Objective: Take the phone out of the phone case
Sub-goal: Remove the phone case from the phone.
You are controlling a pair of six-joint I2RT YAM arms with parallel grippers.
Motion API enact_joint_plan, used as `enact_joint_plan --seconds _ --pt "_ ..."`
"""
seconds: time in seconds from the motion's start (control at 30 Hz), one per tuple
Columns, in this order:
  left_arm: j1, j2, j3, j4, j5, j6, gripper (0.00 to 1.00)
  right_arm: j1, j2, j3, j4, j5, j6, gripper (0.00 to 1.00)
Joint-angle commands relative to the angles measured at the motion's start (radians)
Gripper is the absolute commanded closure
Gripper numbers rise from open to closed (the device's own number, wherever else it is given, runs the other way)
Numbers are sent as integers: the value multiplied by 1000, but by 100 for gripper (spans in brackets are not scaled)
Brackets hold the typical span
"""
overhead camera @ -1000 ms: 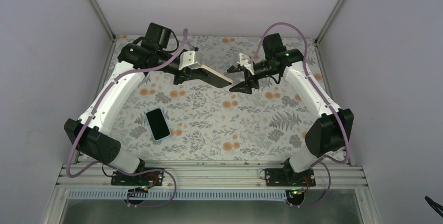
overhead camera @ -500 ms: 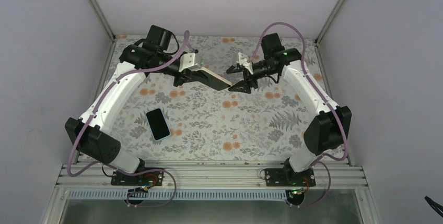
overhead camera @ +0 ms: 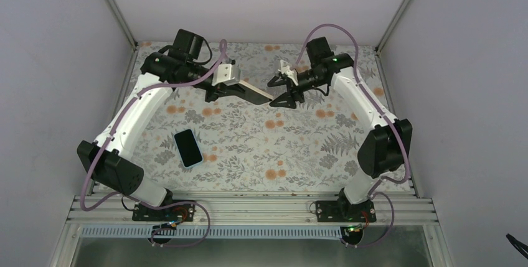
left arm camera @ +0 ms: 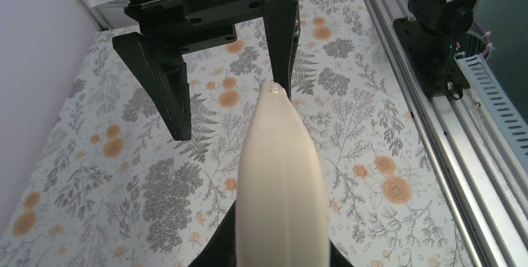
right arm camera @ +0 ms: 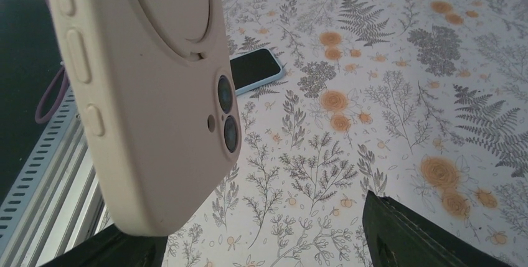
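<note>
My left gripper [overhead camera: 231, 86] is shut on the phone case [overhead camera: 254, 92], a beige shell held in the air over the back of the table. The phone sits inside it; only its two camera lenses [right arm camera: 225, 111] show through the case's back [right arm camera: 143, 93]. In the left wrist view the case [left arm camera: 280, 180] runs edge-on away from my left gripper [left arm camera: 281, 245] and hides its fingers. My right gripper [overhead camera: 274, 94] is open, one of its black fingers [left arm camera: 168, 86] standing at the case's far end. In the right wrist view the case corner hangs over the gripper [right arm camera: 255, 242].
A second phone [overhead camera: 188, 147] with a black screen and a blue rim lies flat on the floral table [overhead camera: 299, 149], left of centre and seen again as the phone [right arm camera: 252, 68]. Grey walls close in the sides and back. An aluminium rail [overhead camera: 249, 208] runs along the near edge.
My right gripper has moved left, up to the case's free end, and its jaws have narrowed a little. The left arm has kept the case almost still.
</note>
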Motion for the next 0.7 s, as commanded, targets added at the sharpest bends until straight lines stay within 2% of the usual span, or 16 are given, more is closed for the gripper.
enact_joint_plan --seconds 0.0,0.17,0.27,0.53,0.67 --pt "-51 -33 32 -150 185 88 98 -3 57 78 70 67 37 20" --pt "-80 -38 40 -203 204 102 98 -3 113 153 71 118 63 20" --pt "-86 -26 63 -286 232 149 98 -6 151 216 133 192 136 18" --pt "-91 -85 11 -294 178 140 98 -98 372 516 164 232 317 17" --pt "-91 -94 8 -294 165 145 98 -138 443 609 171 232 407 17"
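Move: The phone case, with the phone in it, is already held at one end by the left gripper. Its middle lies about 7 cm to the right of that hand and 4 cm below it, level forward. From the right gripper, whose spread fingers are at the free end, its middle lies some 10 cm left, straight level and 3 cm higher. The spare phone lies on the table, about 35 cm left of the right gripper, 20 cm back and 25 cm below. With the left gripper keeping its grip, push the right gripper forward, its rear finger bearing on the screen side of the free end. Ease it about 5 cm forward, sinking slightly, then let it shoot past the end to some 16 cm in all, turning clockwise about 20 degrees, fingers still wide. The left gripper yields about 1 cm forward, then swings back some 8 cm. ##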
